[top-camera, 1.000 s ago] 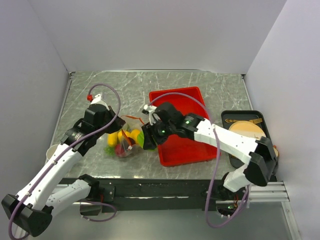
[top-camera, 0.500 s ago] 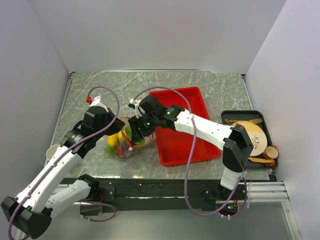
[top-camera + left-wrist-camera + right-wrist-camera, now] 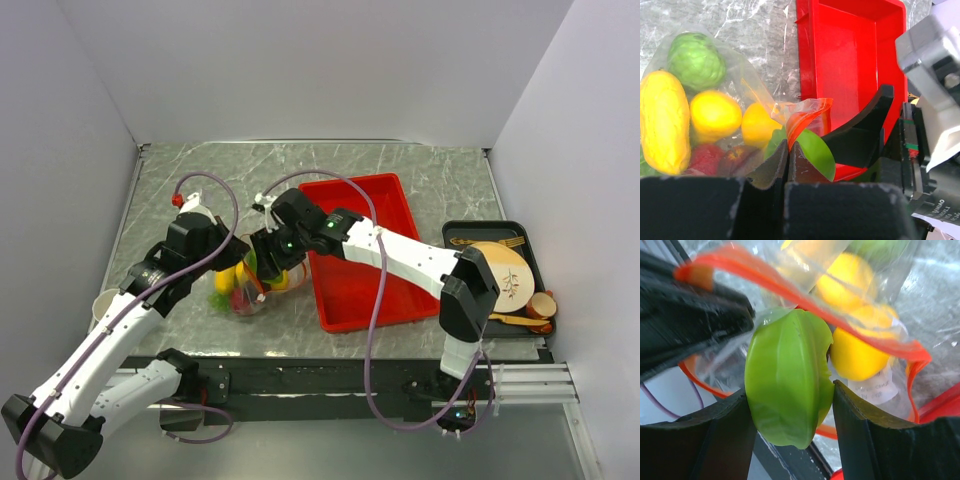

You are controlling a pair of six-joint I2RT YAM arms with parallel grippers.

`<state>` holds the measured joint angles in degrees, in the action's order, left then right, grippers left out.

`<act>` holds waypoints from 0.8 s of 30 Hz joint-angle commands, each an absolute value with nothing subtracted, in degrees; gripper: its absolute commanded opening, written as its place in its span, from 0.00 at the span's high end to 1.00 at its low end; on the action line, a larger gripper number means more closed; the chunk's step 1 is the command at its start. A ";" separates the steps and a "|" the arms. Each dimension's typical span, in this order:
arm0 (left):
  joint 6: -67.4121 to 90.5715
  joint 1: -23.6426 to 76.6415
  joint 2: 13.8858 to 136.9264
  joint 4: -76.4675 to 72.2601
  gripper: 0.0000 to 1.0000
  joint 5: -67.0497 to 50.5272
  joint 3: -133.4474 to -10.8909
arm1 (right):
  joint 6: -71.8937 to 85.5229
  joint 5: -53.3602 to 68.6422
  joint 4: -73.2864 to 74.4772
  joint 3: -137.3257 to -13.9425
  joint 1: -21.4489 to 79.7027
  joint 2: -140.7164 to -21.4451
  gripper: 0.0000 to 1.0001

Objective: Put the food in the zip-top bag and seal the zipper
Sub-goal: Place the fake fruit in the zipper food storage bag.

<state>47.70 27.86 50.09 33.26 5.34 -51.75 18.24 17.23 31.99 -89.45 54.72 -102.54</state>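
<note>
The clear zip-top bag (image 3: 243,280) lies left of the red tray and holds several toy foods: a green one (image 3: 696,61), yellow ones (image 3: 715,115) and dark red ones (image 3: 707,159). My left gripper (image 3: 788,146) is shut on the bag's orange-red zipper strip (image 3: 805,116) and holds the mouth up. My right gripper (image 3: 789,395) has its open fingers around a green toy pepper (image 3: 789,377) at the bag's mouth, with the zipper strip (image 3: 805,297) arching over it. The pepper also shows in the left wrist view (image 3: 816,152). In the top view the right gripper (image 3: 268,262) is at the bag.
The red tray (image 3: 368,262) lies right of the bag. A black tray with a tan plate (image 3: 505,270) and wooden cutlery is at the far right. A pale cup (image 3: 103,302) stands at the table's left edge.
My right gripper has moved left from the red tray's edge to the bag's mouth, carrying the green pepper. My left gripper has stayed on the bag.
</note>
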 commanded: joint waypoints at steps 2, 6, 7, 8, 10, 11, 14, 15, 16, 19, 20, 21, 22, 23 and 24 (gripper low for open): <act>47.46 28.04 48.87 32.34 0.98 4.75 -53.09 | 20.56 15.03 28.30 -92.90 55.02 -103.62 0.36; 47.55 28.04 48.08 32.78 0.98 4.75 -54.31 | 21.44 12.66 29.17 -95.87 55.11 -105.46 0.26; 47.46 28.04 47.99 33.39 0.98 4.92 -54.66 | 21.53 11.96 29.44 -96.58 55.02 -105.90 0.25; 47.46 28.04 47.99 33.75 0.97 5.10 -55.02 | 21.62 11.87 29.44 -97.11 55.02 -106.60 0.25; 47.29 28.04 47.72 34.27 0.97 5.62 -55.90 | 21.88 11.60 29.01 -98.17 55.02 -106.87 0.25; 47.29 28.04 47.55 34.36 0.97 5.80 -56.07 | 22.15 10.47 28.83 -98.43 55.11 -106.61 0.24; 47.11 28.04 47.55 35.33 0.97 6.50 -56.86 | 23.73 3.64 28.13 -95.81 55.11 -102.86 0.22; 47.20 28.04 47.20 35.68 0.97 7.37 -57.13 | 24.86 1.78 27.25 -92.84 55.02 -101.27 0.21; 47.28 28.04 47.11 36.03 0.97 7.73 -57.13 | 25.39 0.10 26.38 -90.90 55.11 -99.51 0.20; 47.55 28.04 46.23 35.51 0.96 8.26 -56.34 | 26.63 -8.67 25.84 -85.35 55.11 -92.30 0.16; 47.64 28.04 46.14 35.25 0.96 8.17 -56.08 | 26.98 -10.62 26.62 -84.38 55.02 -89.33 0.16; 47.64 28.04 46.32 35.16 0.96 8.09 -55.99 | 27.59 -14.38 26.80 -82.63 55.02 -87.90 0.14; 47.55 28.04 46.49 35.16 0.96 7.74 -55.99 | 28.03 -16.07 27.24 -82.01 54.93 -85.80 0.14; 47.46 28.04 46.67 34.81 0.96 7.47 -55.90 | 28.39 -17.04 27.51 -81.22 54.93 -84.82 0.14; 47.55 28.04 47.10 34.63 0.96 7.30 -55.81 | 28.48 -17.57 27.16 -79.73 54.76 -84.12 0.12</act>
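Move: The green pepper, still in the right fingers at the bag's mouth, is bound for the bag's food-filled pouch, whose middle lies about 4 cm to the right hand's left, 1 cm ahead and 7 cm below. The nearest lemon in the bag is roughly 4 cm straight ahead and as low; the corn is some 10 cm left and 1 cm ahead. From the left hand, pinching the zipper lip, the pouch is about 3 cm left, 1 cm back and 10 cm down. The green pepper is let go into the open bag as the right fingers open wider; the right hand first eases forward about 4 cm and slightly left, then swings some 7 cm right and up, away from the pouch and towards the tray, turning clockwise about 25 degrees. The left hand keeps its pinch on the zipper lip and lifts about 2 cm. ##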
